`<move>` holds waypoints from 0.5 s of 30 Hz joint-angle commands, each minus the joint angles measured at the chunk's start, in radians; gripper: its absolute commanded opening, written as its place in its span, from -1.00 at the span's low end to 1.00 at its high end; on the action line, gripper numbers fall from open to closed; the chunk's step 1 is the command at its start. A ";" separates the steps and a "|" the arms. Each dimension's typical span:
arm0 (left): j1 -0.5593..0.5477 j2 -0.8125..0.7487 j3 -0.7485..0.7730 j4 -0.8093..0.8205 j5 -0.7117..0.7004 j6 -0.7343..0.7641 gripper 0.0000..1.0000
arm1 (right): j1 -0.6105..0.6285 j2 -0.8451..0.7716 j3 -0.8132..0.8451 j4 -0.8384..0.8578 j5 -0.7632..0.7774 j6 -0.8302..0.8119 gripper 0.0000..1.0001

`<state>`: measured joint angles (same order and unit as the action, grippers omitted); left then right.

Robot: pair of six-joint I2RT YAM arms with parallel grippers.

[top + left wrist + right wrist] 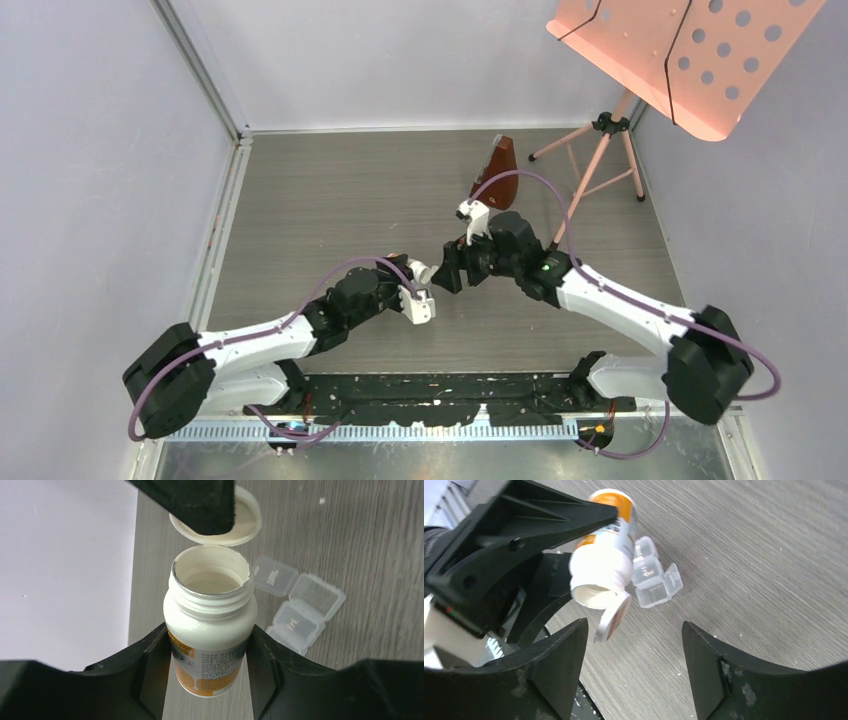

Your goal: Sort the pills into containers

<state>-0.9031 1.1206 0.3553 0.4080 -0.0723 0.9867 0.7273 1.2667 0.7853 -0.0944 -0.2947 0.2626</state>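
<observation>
My left gripper (210, 656) is shut on a white pill bottle (210, 615) with an orange label, holding it tilted above the table. The bottle's flip cap (242, 527) hangs open from the rim, and the mouth shows only white inside. No pills are in view. The containers (300, 605), a clear strip box with one lid open, lie on the table just beyond the bottle. My right gripper (634, 650) is open and faces the bottle (601, 565). The cap (613, 616) hangs just above its left fingertip. The containers (654, 577) lie behind the bottle.
A dark brown object (497, 175) stands at the back of the grey table (330, 200). A pink music stand (690, 50) on a tripod is at the back right. White walls close the left and far sides.
</observation>
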 commanded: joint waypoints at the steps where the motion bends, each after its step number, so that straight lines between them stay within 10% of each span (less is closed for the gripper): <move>1: -0.003 -0.073 0.108 -0.128 0.111 -0.179 -1.00 | 0.001 -0.147 -0.039 0.115 -0.055 0.037 0.57; 15: 0.003 -0.208 0.258 -0.269 0.084 -0.739 -1.00 | 0.000 -0.462 -0.142 0.247 0.074 0.378 0.90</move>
<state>-0.9031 0.9443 0.5583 0.1184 0.0490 0.4755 0.7273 0.8852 0.6529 0.0563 -0.2913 0.4770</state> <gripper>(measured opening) 0.524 0.949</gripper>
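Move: The left hand already holds the open bottle, lying roughly level with its mouth towards the right hand; the pill case on the table is about 11 cm below that hand, some 4 cm to its right and 2 cm back. From the right hand the bottle lies about 8 cm to the left, 1 cm ahead and 1 cm lower, while the pill case is some 6 cm to the left, level fore and aft, and 13 cm below. Both hands rise away from the pill case: the left lifts the still-gripped bottle about 7 cm, drawing a little back and to the right, and rolls some 30 degrees about its finger line, counter-clockwise seen from behind the hand, to bring the mouth up. The right hand, empty beside the open lid, climbs faster, about 10 cm up and slightly back, tips its fingers up towards level and spreads them to nearly full opening. ##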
